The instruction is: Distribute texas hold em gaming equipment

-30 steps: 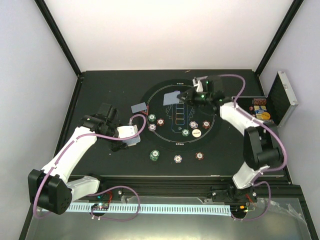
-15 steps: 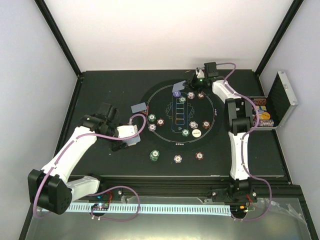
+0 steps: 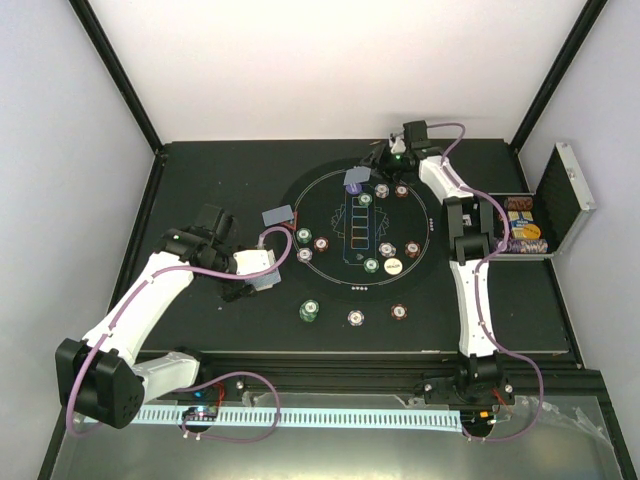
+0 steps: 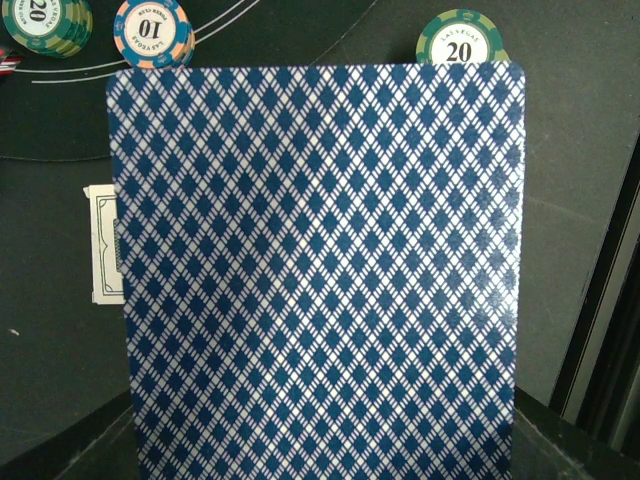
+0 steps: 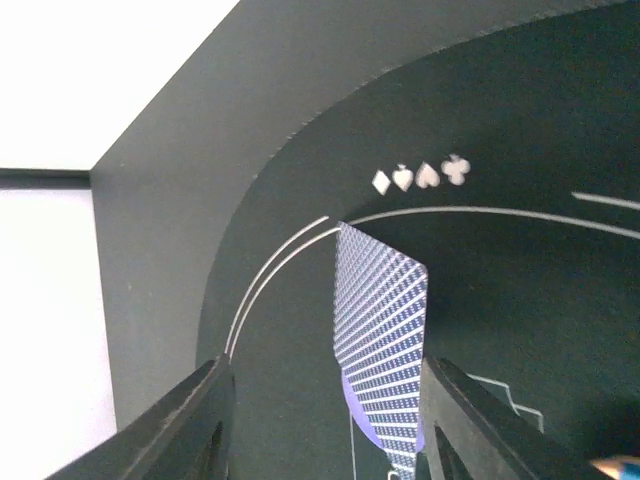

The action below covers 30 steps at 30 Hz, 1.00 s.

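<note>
My right gripper point(image 3: 383, 162) reaches to the far edge of the round mat point(image 3: 330, 215). Its jaws stand open point(image 5: 325, 420) around a blue-backed card point(image 5: 385, 350). That card point(image 3: 355, 177) leans tilted on a purple button point(image 3: 355, 188), close to the right finger point(image 5: 470, 420). My left gripper point(image 3: 262, 278) hovers left of the mat, shut on a deck of blue-backed cards point(image 4: 320, 270) that fills the left wrist view and hides the fingers. Another card point(image 3: 277, 215) lies at the mat's left rim. Green point(image 3: 304, 236), white point(image 3: 356, 317) and brown-red point(image 3: 398, 312) chips are spread around.
An open silver case point(image 3: 565, 195) with chips stands at the right edge of the table. A white round button point(image 3: 393, 266) lies on the mat. In the left wrist view, a green 20 chip point(image 4: 458, 42) and a 10 chip point(image 4: 152, 30) show above the deck.
The right arm stretched from the mat's middle to its far edge with the card, then opened its jaws, leaving the card on the purple button. The left arm stayed still.
</note>
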Tool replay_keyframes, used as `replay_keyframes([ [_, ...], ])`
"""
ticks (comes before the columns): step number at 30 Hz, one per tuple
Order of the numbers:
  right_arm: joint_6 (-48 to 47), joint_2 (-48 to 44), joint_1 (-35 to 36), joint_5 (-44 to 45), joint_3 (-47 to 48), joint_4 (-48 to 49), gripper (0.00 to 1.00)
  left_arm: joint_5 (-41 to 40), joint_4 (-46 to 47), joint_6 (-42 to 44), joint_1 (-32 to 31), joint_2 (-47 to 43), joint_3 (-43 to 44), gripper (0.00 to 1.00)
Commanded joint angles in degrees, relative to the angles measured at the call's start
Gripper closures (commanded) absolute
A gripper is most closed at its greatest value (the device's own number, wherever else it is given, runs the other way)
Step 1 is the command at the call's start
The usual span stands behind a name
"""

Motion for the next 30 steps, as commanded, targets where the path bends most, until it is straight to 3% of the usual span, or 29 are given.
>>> replay_keyframes([
  [1,-3.3,-4.4,0.0,3.2,-0.2,-4.5,0.45,-0.3,-0.9,-0.7,0.4,0.2,1.8,0.98],
  [6,-6.3,-12.9,0.0,6.7,-7.0,-6.6,0.37,0.1,-1.2,-1.2,0.4,0.0,2.1,0.98],
  [9,-7.2,-20.7,0.6,7.5,-16.8,-4.2,0.28,0.8,-2.0,-1.1,0.4,-0.2,2.3,0.98],
  [14,-3.4,-37.7,5.4,4.4,-42.0,10.7,0.21,1.4,-2.3,-1.4,0.4,-1.0,2.4,0.98],
  [20,5.0,-51.2,16.8,0.8,-66.0,27.5,0.21,1.5,-2.7,-1.2,0.5,-1.7,2.2,0.98],
  [25,12.7,-56.3,26.5,-0.9,-75.7,38.8,0.21,1.6,-2.8,-0.8,0.4,-2.2,1.9,0.98],
  [30,18.1,-56.5,33.1,-1.5,-78.3,46.1,0.21,1.5,-2.6,-0.9,0.5,-2.2,1.9,0.98],
])
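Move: The deck of cards, gripped in the left hand, lies some 39 cm back, 26 cm to the left and about 6 cm above the right hand; from the left hand it sits about 3 cm to the right, level. The card just dealt is about 3 cm back, 4 cm left and 4 cm below the right hand. The orange-edged chip stack near the deck is about 28 cm back, 17 cm left and 4 cm below, with the green chip stack about 6 cm farther out. Back towards its own base and then also left, the right hand sweeps about 35 cm from the dealt card towards the deck, drifting slightly right at first. It arcs up some 9 cm and sinks about half of that again, turning roughly 25 degrees counter-clockwise while its already parted fingers spread fully. The left hand keeps its grip on the deck, nearly still. ##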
